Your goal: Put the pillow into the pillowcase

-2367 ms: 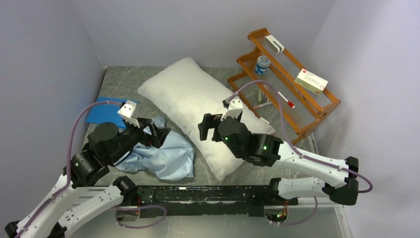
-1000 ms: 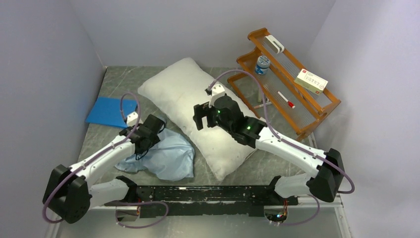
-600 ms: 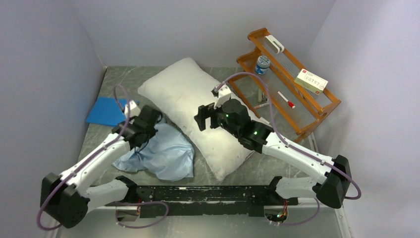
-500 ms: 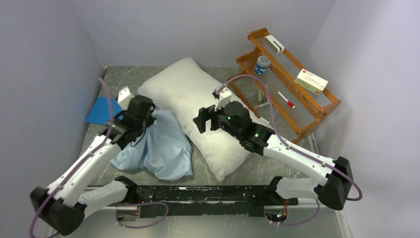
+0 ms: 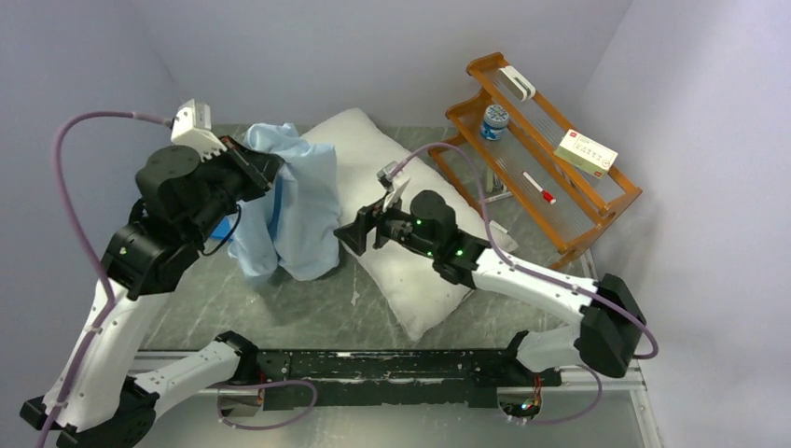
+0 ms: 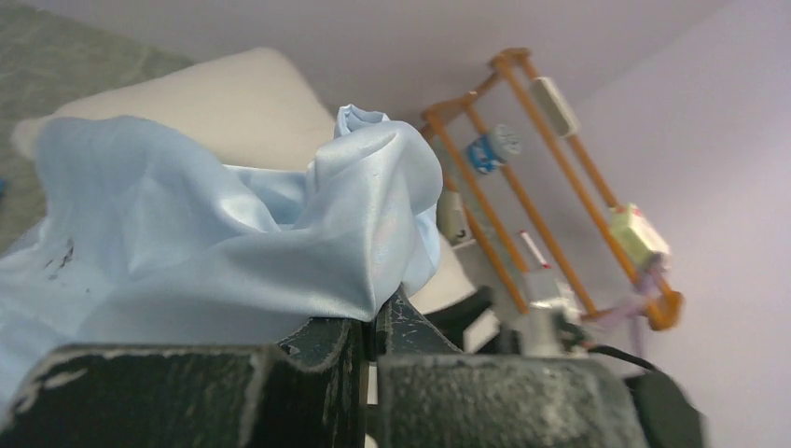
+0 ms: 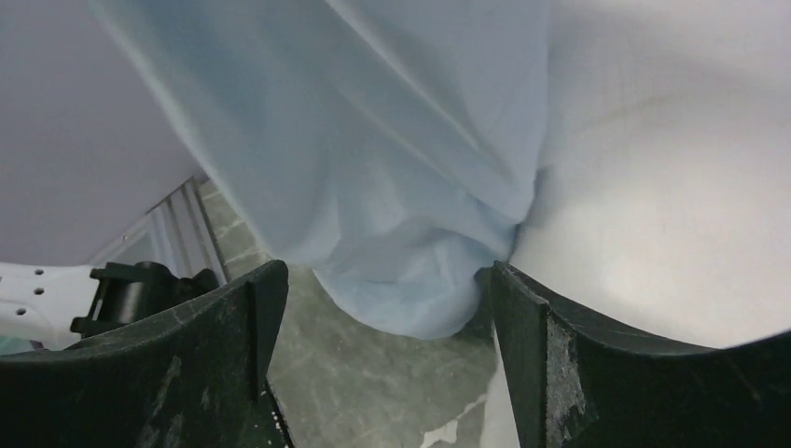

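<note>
My left gripper [image 5: 268, 169] is raised above the table's back left and shut on a top fold of the pale blue pillowcase [image 5: 300, 210]. The cloth hangs down from it in a wrinkled bunch, its lower end near the table. In the left wrist view the cloth [image 6: 233, 233] is pinched between the closed fingertips [image 6: 403, 322]. The white pillow [image 5: 415, 275] lies diagonally across the middle of the table, partly behind the hanging cloth. My right gripper [image 5: 351, 236] is open, raised by the pillow's left edge. The pillowcase's lower end [image 7: 401, 177] hangs just in front of the jaws, with the pillow [image 7: 672, 168] to the right.
A wooden rack [image 5: 560, 201] stands at the back right with a bottle [image 5: 495, 119], a small box [image 5: 586, 152] and a pen [image 5: 539, 187] on it. A bit of the blue mat [image 5: 222, 230] shows behind my left arm. Walls close off the left, back and right.
My left gripper closed on the pillowcase and lifted it off the table, up and toward the back. My right gripper swung left off the pillow toward the hanging cloth.
</note>
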{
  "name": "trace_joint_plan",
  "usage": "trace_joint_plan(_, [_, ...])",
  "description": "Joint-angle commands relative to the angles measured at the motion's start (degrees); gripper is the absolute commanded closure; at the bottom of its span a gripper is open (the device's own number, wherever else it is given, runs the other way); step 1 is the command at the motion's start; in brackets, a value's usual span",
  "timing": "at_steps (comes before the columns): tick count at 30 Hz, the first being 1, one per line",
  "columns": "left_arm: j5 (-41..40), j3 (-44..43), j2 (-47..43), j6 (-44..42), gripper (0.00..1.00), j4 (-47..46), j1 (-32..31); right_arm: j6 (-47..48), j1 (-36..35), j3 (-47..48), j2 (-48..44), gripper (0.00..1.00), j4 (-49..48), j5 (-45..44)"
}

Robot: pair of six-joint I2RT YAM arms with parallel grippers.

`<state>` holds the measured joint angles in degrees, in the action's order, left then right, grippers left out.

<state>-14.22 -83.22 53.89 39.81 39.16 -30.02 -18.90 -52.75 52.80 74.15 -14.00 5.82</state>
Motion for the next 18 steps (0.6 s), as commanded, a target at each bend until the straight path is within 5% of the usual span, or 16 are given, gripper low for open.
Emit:
trace_joint_plan(1, [9.06, -6.16, -0.63, -2.72, 0.95, -0.98, 0.39, 0.46, -0.42, 0.99, 5.7, 0.17, -9.79, 3.6])
trace_joint_plan(7, [10.05, -12.69, 0.29, -3.68, 0.95, 0.77, 0.31, 1.87, -1.63, 3.74, 13.78, 0.18, -14.0, 1.96])
trace_joint_plan(8, [10.11, -12.86, 0.03, -3.77, 0.95, 0.57, 0.31, 1.66, -1.78, 4.98, 14.83, 0.26, -13.36, 1.05])
trace_joint_plan(12, [6.79, -10.79, -1.2, -6.0, 0.95, -0.61, 0.35, 1.54, -1.62, 6.54, 8.9, 0.99, -5.1, -4.13])
trace_joint_plan(18, [-0.16, -3.57, -1.53, -9.92, 0.95, 0.25, 0.31, 0.55, -0.9, 5.62, -13.64, 1.0, 11.41, -26.71])
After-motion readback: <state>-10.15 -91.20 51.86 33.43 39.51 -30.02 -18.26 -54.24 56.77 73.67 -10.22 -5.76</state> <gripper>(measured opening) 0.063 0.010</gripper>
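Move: The loose lower edge of the pillowcase hangs only about 5 cm to the right hand's left, 2 cm ahead and 5 cm below. The pillow's middle lies some 9 cm ahead of the right hand, 6 cm to its right and 18 cm lower. From the left hand, still pinching the pillowcase up high, that edge is about 8 cm right, level fore and aft and 21 cm down; the pillow is roughly 19 cm right, 7 cm ahead and 36 cm down. Left and down about 5 cm each, edging forward, the open right gripper goes to the hanging side of the pillowcase, shuts on its loose edge, then reverses to draw it right and up some 6–7 cm, turning slightly clockwise. The left hand keeps its pinch, rising about 8 cm while backing off some 3.5 cm and tipping up 10 degrees, then eases down slightly. ##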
